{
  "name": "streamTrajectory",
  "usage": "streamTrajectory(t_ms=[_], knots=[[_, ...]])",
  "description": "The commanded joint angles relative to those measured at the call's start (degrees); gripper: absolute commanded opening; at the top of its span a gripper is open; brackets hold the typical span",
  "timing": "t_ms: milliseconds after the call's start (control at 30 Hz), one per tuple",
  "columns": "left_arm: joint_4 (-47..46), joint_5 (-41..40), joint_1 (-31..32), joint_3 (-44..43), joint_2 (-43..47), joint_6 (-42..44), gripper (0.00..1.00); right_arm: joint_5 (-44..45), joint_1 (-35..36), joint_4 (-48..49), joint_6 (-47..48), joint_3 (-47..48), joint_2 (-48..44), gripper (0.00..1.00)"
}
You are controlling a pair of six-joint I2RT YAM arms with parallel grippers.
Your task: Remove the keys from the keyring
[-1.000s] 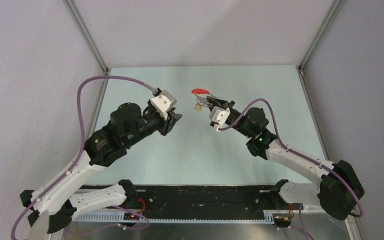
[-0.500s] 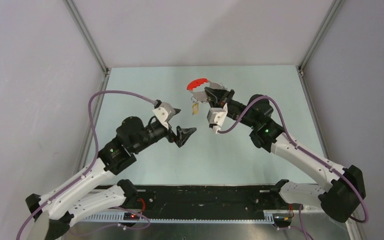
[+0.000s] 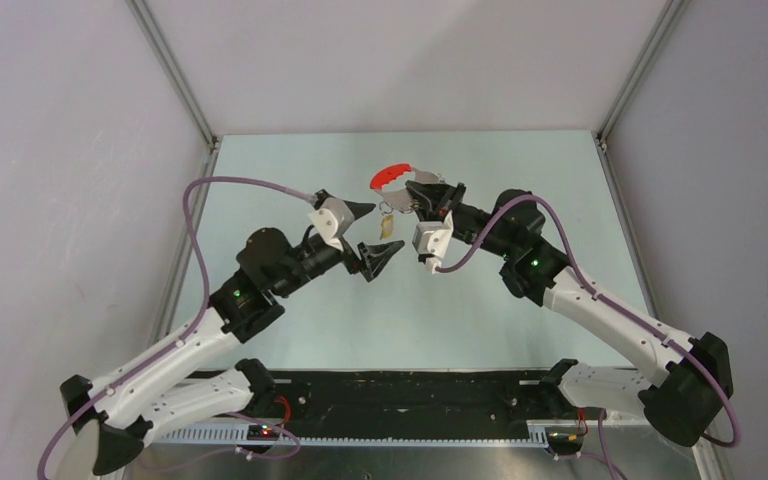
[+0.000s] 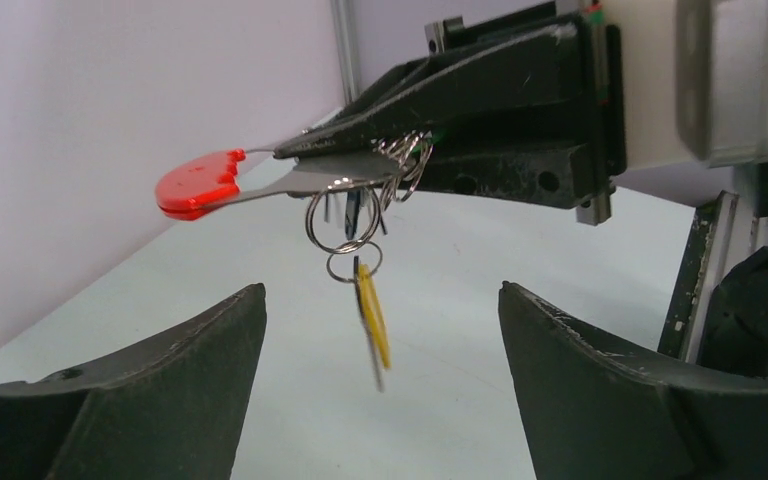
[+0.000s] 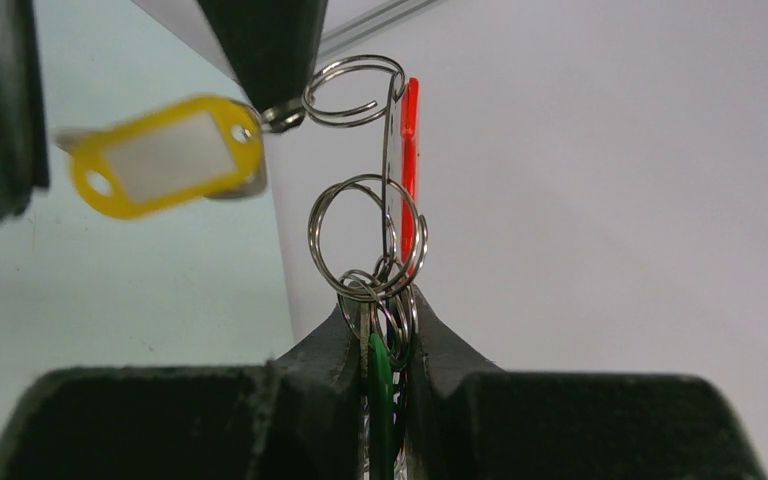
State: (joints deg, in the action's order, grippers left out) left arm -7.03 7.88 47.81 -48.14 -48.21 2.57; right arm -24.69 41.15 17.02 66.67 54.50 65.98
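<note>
My right gripper (image 3: 422,197) is shut on the keyring (image 3: 392,175) and holds it above the table. In the left wrist view its red crescent (image 4: 198,185) sticks out left from the clamped grey metal arc. Split rings hang below, with a yellow key (image 4: 371,315) tag and a key beside it dangling lowest. My left gripper (image 4: 380,290) is open, its jaws either side of the yellow tag and apart from it. In the right wrist view the right gripper (image 5: 380,320) pinches the rings and a green key (image 5: 380,390). The yellow tag (image 5: 165,155) swings to the left there. Other keys are mostly hidden between the fingers.
The pale green table (image 3: 480,300) lies below both arms. Grey walls with metal corner posts (image 3: 175,75) close in the left, back and right. A black rail (image 3: 410,395) runs along the near edge by the arm bases.
My left gripper has turned, opened and moved right toward the keyring, now bracketing the hanging yellow tag. My right gripper has lifted and turned the keyring slightly left.
</note>
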Motion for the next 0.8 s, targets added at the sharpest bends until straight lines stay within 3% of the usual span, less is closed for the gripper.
streamTrajectory(t_ms=[0, 200, 367, 533, 667, 767], knots=[[-2.94, 0.22, -0.35, -2.50, -1.82, 1.30, 0.88, -0.41, 0.32, 3.07, -0.03, 3.75, -2.18, 0.00], [-2.98, -0.87, -0.31, -2.76, -3.20, 2.42, 0.79, -0.98, 0.34, 2.95, -0.37, 3.71, -2.25, 0.00], [-3.07, -0.16, -0.35, -3.07, -3.78, 3.35, 0.59, -1.30, 0.23, 3.02, -0.55, 3.70, -2.30, 0.00], [-3.17, -0.20, -0.34, -3.65, -4.67, 3.55, 0.51, -1.97, 0.21, 2.85, -0.93, 3.74, -2.34, 0.00], [-3.09, -0.29, -0.32, -3.80, -4.89, 3.78, 0.33, -2.16, 0.09, 3.01, -1.23, 3.75, -2.32, 0.00], [-3.11, -0.30, -0.39, -3.72, -4.68, 3.86, 0.25, -2.67, 0.01, 3.16, -1.39, 3.74, -2.32, 0.00]])
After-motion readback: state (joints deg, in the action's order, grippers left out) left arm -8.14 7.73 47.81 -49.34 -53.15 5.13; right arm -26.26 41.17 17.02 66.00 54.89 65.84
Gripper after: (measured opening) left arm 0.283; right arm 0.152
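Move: The yellow tag, hanging with its key, is about 2 cm ahead of the left hand, 1 cm to its right and 2 cm below. Measured from the left hand, the red handle is roughly 8 cm ahead, 0 cm sideways and 2 cm up; the split ring is some 3 cm ahead, 1 cm right and 2 cm up. From the right hand, which already holds the grey plate, the tag is about 6 cm back, 4 cm left and 4 cm down. The left hand eases about 2.5 cm forward, to its right and down, most of it early and then creeping, with its wrist almost unturned, so the tag and key come in between its fingertips. Meanwhile those fingers close from nearly wide open to roughly a quarter, the far finger coming up against the tag and key, while the right hand stays almost in place and keeps its pinch on the plate and rings. ##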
